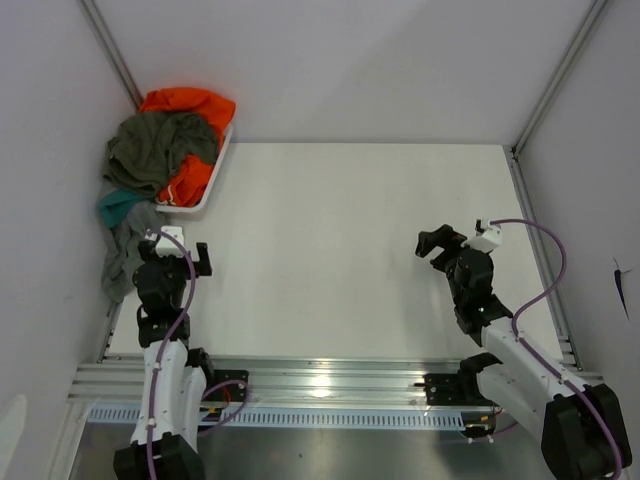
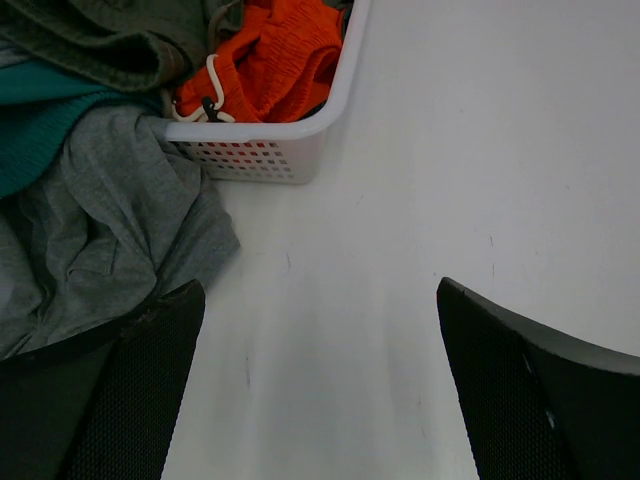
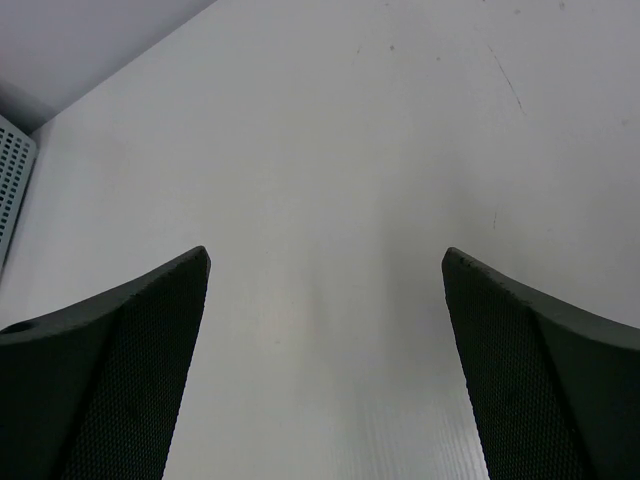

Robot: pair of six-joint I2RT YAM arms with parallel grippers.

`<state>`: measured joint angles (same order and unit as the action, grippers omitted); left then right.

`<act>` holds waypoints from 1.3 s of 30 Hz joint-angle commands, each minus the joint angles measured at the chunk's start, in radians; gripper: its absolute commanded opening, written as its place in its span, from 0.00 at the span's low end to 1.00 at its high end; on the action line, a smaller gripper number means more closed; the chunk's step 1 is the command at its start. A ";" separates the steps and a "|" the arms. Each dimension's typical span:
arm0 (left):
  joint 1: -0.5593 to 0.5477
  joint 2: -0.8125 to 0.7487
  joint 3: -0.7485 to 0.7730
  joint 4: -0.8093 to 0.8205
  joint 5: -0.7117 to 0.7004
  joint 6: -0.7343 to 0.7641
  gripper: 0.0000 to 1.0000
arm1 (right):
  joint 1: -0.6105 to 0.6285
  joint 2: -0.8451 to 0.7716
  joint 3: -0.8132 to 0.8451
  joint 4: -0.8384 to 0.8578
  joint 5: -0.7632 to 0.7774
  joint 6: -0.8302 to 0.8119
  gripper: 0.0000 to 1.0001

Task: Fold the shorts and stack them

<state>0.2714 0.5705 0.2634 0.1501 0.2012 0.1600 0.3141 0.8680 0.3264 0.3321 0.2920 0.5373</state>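
Olive green shorts (image 1: 160,148) lie heaped on top of a white basket (image 1: 213,180) at the far left, with an orange garment (image 1: 190,104) under and around them. A teal garment (image 1: 117,205) and grey shorts (image 1: 127,245) spill out of the basket onto the table by the left wall. In the left wrist view the grey shorts (image 2: 100,240), the teal garment (image 2: 40,110), the orange garment (image 2: 285,55) and the basket (image 2: 290,150) show ahead. My left gripper (image 1: 180,255) is open and empty, just right of the grey shorts. My right gripper (image 1: 436,245) is open and empty over bare table.
White walls enclose the table on the left, back and right. A metal rail (image 1: 320,385) runs along the near edge between the arm bases. A corner of the basket (image 3: 12,180) shows at the left edge of the right wrist view.
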 commanded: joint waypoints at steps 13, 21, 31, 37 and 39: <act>0.009 0.047 0.060 -0.007 -0.020 -0.022 0.99 | -0.004 -0.024 -0.020 0.062 0.035 0.003 1.00; 0.063 0.330 0.533 -0.141 -0.178 -0.059 0.99 | -0.004 -0.003 -0.024 0.084 0.012 0.001 1.00; 0.107 0.796 1.009 -0.181 -0.284 0.107 0.99 | -0.001 0.015 -0.036 0.117 -0.011 -0.005 0.99; 0.140 1.037 1.213 -0.245 -0.286 0.095 0.99 | -0.003 0.034 -0.036 0.130 0.004 -0.019 0.99; 0.153 1.092 1.295 -0.256 -0.266 0.082 0.99 | -0.003 0.042 -0.030 0.128 0.006 -0.026 0.99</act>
<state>0.3920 1.6073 1.4376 -0.0792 -0.0723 0.2379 0.3138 0.9005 0.2920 0.4000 0.2726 0.5362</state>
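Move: The green shorts on top of the basket lie roughly 26 cm ahead of the left hand and 6 cm to its left, at nearly its height. The near bunch of orange shorts is about 17 cm ahead and 2 cm to the right, slightly lower; the teal cloth is some 13 cm ahead and 16 cm left, the grey cloth 6 cm ahead and 15 cm left, lying low. From the right hand, the green shorts are about 66 cm left and 25 cm ahead. Towards the green shorts goes the left hand: after a brief wait it swings about 18 cm forward and nearly as far left, rising some 16 cm before easing down a couple. It turns roughly 20 degrees counter-clockwise with fingers wide open, and ends high by the left side of the pile, close to the wall, no cloth gripped. ##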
